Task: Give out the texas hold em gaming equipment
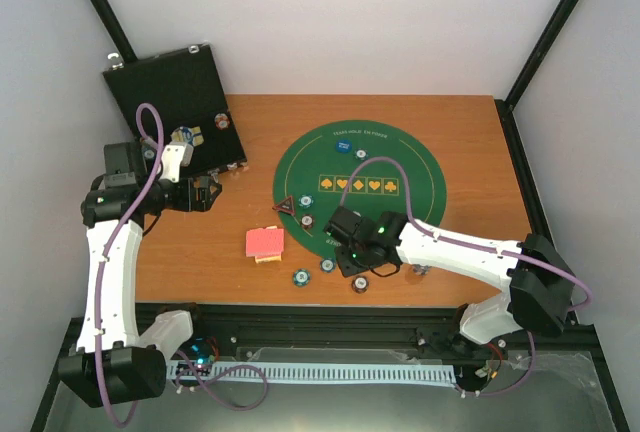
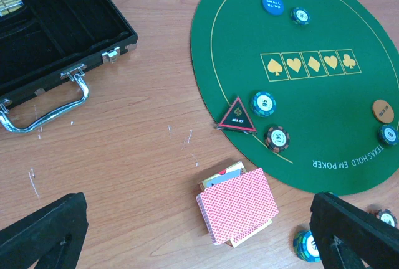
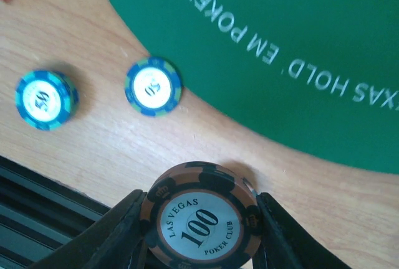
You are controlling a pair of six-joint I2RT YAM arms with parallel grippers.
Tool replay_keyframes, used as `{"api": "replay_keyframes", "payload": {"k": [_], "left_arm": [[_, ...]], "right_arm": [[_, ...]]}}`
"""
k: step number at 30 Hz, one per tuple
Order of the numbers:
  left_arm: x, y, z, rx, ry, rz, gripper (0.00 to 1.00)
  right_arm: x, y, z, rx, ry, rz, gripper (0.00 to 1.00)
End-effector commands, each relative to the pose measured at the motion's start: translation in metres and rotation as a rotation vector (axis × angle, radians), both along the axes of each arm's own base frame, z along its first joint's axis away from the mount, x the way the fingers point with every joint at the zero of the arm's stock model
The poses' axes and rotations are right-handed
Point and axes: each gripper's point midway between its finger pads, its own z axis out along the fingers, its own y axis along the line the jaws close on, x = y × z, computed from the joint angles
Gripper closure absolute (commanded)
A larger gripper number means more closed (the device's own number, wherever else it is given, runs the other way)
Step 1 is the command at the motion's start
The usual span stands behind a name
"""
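My right gripper (image 3: 201,228) is shut on a brown, black-striped 100 poker chip (image 3: 201,216), held just above the bare wood near the table's front edge. Two teal 50 chips (image 3: 47,99) (image 3: 153,86) lie flat beside the green felt mat (image 3: 299,20). In the top view the right gripper (image 1: 358,258) sits at the mat's near rim. My left gripper (image 2: 198,202) hangs open above the bare wood just right of the black case, without touching anything. On the mat lie a dark triangular marker (image 2: 237,117), a blue button (image 2: 272,4), an orange button (image 2: 383,111) and several chips.
An open black case (image 1: 170,92) with a metal handle (image 2: 47,110) stands at the back left, a few chips inside. The black rail (image 3: 37,200) of the table's front edge runs close under the right gripper. The left arm (image 1: 115,252) stands along the table's left side.
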Motion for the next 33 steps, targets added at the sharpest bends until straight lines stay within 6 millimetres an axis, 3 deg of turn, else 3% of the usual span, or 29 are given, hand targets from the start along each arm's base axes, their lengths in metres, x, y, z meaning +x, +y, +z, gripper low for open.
{"api": "replay_keyframes", "payload": {"k": [1, 5, 10, 17, 22, 27, 33], "left_arm": [[0.001, 0.000, 0.014, 0.001, -0.033, -0.001, 0.00], [0.002, 0.001, 0.014, 0.004, -0.032, 0.002, 0.00], [0.002, -0.001, 0.014, -0.013, -0.023, -0.003, 0.00], [0.004, -0.003, 0.020, -0.028, -0.027, -0.007, 0.00], [0.009, 0.000, 0.010, -0.018, -0.005, -0.002, 0.00], [0.011, 0.001, 0.005, -0.008, -0.003, -0.008, 0.00], [0.015, 0.002, 0.007, -0.007, -0.007, -0.010, 0.00]], "right_arm": [[0.027, 0.003, 0.023, 0.004, -0.052, -0.004, 0.77], [0.064, 0.001, 0.040, 0.019, -0.081, -0.027, 0.77], [0.123, 0.000, 0.051, 0.021, -0.110, -0.055, 0.77], [0.228, -0.014, 0.035, 0.005, -0.101, -0.160, 0.79], [0.290, -0.016, 0.022, 0.009, -0.113, -0.207, 0.78], [0.327, 0.003, 0.008, 0.030, -0.114, -0.188, 0.78], [0.337, 0.013, -0.027, 0.036, -0.073, -0.189, 0.78]]}}
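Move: Far ahead on the mat, about 36 cm forward and 4 cm right of the right hand with its held 100 chip, lies the 50 chip beside which that hand next stops, some 8 cm lower. The small blind is about 39 cm forward and 1 cm left, the suit row's middle roughly 28 cm forward and 4 cm right. The 100 stack sits 2 cm back, 2 cm right and 7 cm below. From the left hand, that 50 chip lies some 25 cm forward, 34 cm right and 24 cm down. Sweeping about 34 cm forward across the mat, the right hand keeps its pinch on the 100 chip and carries it from above the 100 stack towards the small blind and the far 50 chip. It arcs up some 5 cm early on, then sinks about 6 cm and slows near them, the wrist turning a little over 10 degrees clockwise. ##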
